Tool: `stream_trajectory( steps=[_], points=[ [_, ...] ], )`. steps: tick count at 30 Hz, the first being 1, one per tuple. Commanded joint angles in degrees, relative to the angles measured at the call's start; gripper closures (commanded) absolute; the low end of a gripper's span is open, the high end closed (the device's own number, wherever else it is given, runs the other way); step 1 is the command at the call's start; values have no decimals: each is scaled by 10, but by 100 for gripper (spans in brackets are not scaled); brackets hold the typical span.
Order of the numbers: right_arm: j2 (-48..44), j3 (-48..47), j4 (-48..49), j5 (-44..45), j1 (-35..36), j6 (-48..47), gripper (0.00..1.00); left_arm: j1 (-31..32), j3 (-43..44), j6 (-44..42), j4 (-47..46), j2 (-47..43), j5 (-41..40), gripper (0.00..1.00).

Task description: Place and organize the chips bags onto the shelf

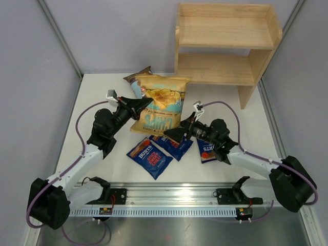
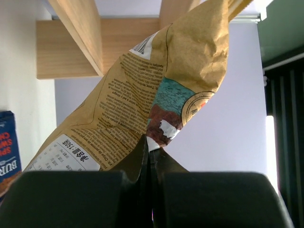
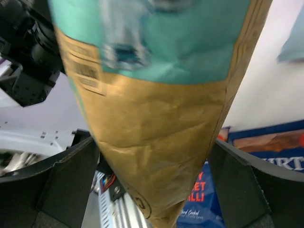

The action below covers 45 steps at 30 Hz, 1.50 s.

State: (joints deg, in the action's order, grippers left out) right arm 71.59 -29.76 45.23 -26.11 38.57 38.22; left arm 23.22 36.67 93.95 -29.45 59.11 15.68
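Note:
The large yellow-gold chips bag point(image 1: 160, 105) is lifted and tilted at the table's middle. My left gripper point(image 1: 148, 101) is shut on its left edge; in the left wrist view the jaws point(image 2: 151, 151) pinch the bag's crinkled seam point(image 2: 156, 90). My right gripper point(image 1: 171, 134) stands wide open at the bag's lower corner; that corner point(image 3: 161, 142) hangs between the spread fingers point(image 3: 71, 175) without being squeezed. Three dark blue Burts bags point(image 1: 149, 158), point(image 1: 172, 145), point(image 1: 206, 151) lie flat in front. A light blue bag point(image 1: 137, 84) lies behind the yellow one. The wooden shelf point(image 1: 225, 43) stands bare at the back right.
The shelf's panels point(image 2: 76, 38) rise just beyond the held bag in the left wrist view. Grey walls close in the table on the left, the right and the back. A metal rail point(image 1: 169, 197) with the arm bases runs along the near edge.

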Motion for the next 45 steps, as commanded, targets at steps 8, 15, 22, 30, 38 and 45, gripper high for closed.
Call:
stream_trajectory(
  steps=[8, 15, 22, 30, 38, 45],
  points=[
    [-147, -28, -103, -10, 0, -112, 1, 81, 67, 17, -102, 10, -16, 100],
    [-200, -26, -110, 26, 0, -102, 5, 123, 85, 13, -132, 32, -11, 100],
    [-296, -18, -144, 13, 0, -134, 72, 125, 172, -181, -33, 29, 54, 64],
    [-353, -67, -249, -37, -1, -164, 90, 125, 283, -611, 198, 12, 138, 14],
    [-390, -94, -334, -39, 0, -222, 95, 125, 295, -778, 383, -15, 51, 1],
    [-363, -151, -433, -119, 0, -303, 95, 125, 285, -724, 297, 28, 373, 1]
  ],
)
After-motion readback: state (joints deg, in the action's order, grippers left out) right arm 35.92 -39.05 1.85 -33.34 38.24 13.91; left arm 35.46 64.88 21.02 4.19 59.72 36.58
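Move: The left gripper holds the yellow chips bag aloft by its left edge, the bag's middle some 8 cm to its right; the lower shelf is about 28 cm ahead and 38 right, 14 lower. From the open right gripper, at the bottom right corner, the bag's middle is about 8 cm ahead, 7 left and 9 up. Twenty-one centimetres below the right gripper, the middle Burts bag lies 1 ahead and 2 left, the right Burts bag 1 back and 21 right. Bring both grippers back and to the right while lifting, the right one about 9 cm back and 9 up, and close the right fingers on the chips bag's bottom right corner. As they pinch, open the left to release the left edge, hop it up and down again beside the bag, and roll it roughly 70 degrees clockwise seen from behind the hand, ending wide open, pointing right, astride that edge. ##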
